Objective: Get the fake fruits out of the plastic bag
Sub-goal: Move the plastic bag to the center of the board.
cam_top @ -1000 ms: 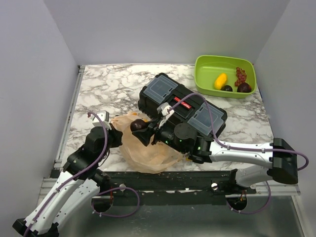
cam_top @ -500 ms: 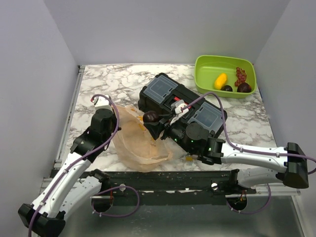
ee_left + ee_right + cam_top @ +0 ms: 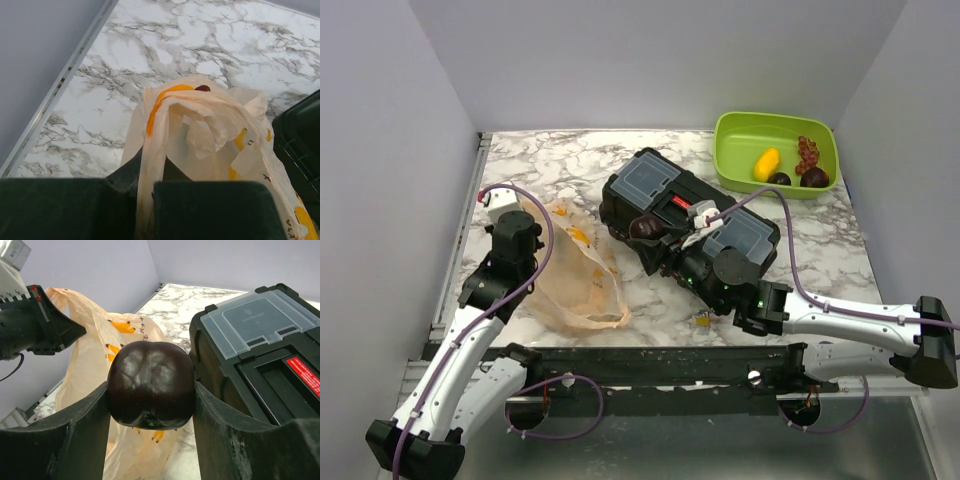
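A dark purple plum (image 3: 150, 382), one of the fake fruits, sits between the fingers of my right gripper (image 3: 151, 390), which is shut on it. In the top view that plum (image 3: 645, 227) hangs over the near-left edge of the black toolbox, outside the plastic bag (image 3: 575, 275). My left gripper (image 3: 147, 185) is shut on a bunched fold of the bag (image 3: 200, 125) and holds it up at the left of the table. A yellow mango (image 3: 767, 163) and two dark plums (image 3: 814, 177) lie in the green bin. What is inside the bag is hidden.
The black toolbox (image 3: 690, 215) stands mid-table, right beside my right gripper. A green bin (image 3: 775, 128) at the back right also holds red grapes (image 3: 808, 152). White walls close the left, back and right sides. A metal rail runs along the table's left edge.
My right gripper has carried the plum to the right, out of the bag's mouth and up to the toolbox. My left arm has pulled the bag left and farther back.
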`<state>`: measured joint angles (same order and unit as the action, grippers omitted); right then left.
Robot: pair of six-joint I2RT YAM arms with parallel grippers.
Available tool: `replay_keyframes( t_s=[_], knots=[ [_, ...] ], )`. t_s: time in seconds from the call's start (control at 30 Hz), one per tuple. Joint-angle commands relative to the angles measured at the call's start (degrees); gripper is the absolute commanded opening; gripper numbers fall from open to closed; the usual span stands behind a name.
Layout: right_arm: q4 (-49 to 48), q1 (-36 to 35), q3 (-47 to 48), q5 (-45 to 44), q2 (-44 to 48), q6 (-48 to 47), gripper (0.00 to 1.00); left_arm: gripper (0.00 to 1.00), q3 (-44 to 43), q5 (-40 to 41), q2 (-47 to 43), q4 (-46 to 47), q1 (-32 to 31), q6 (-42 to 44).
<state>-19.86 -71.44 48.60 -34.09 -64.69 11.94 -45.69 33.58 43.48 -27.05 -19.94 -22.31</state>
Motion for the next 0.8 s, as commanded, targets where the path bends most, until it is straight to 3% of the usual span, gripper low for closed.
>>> replay_keyframes(
  t_s=[0.0,0.03,0.1,0.13,0.27,0.33,0.6,0.77],
  knots=[
    [1.21,0.57,-1.02,-2.81,0.50,-0.50,0.04,0.06,-1.72,6.46,0.59,2.92,0.52,0.13],
    [1.33,0.69,-0.78,-3.27,0.27,-0.44,0.04,0.19,-1.94,5.82,1.00,2.43,0.61,-1.04],
    [2.96,1.24,0.43,-4.27,-0.47,0.11,0.03,0.55,-1.79,4.39,1.68,2.61,0.61,-1.29],
    [3.85,1.56,1.09,-4.62,-0.78,0.40,0.02,0.67,-1.69,4.06,1.75,2.67,0.61,-1.32],
    [7.78,4.71,4.04,-4.74,-2.37,1.82,0.01,0.94,-2.15,0.37,0.53,3.84,0.61,1.39],
    [10.39,7.33,5.71,-3.63,-3.29,2.92,0.01,0.99,-5.45,-1.35,0.19,1.05,0.61,1.67],
    [15.97,16.13,9.58,-2.27,-5.30,4.85,0.01,0.99,-20.99,-4.89,-0.85,-10.23,-0.60,0.60],
    [19.23,23.52,11.05,-1.16,-6.50,5.92,0.01,0.97,-27.85,-20.37,-0.52,-9.38,-1.34,9.26]
  ],
)
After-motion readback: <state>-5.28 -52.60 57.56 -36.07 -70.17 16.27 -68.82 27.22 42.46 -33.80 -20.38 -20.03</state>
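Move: The left gripper still pinches the bag's rim, with the bag's body about 10 cm to its right, a few cm back and some 18 cm below; the toolbox stands roughly 38 cm to its right and 3 cm farther out. The right gripper already holds a dark fruit; the green bin lies about 40 cm ahead, 36 cm to its right and 27 cm lower, with the toolbox roughly 9 cm ahead, 10 cm right and 24 cm below. Hold the left gripper almost in place while its fingers open wide and let go of the bag's rim, then lift it straight up off the bag by about 15 cm, nose tipping up. Meanwhile keep the right gripper's hold on the dark fruit and carry it forward and to the right, some 13 cm in all, over the toolbox towards the green bin, wrist turning clockwise. ##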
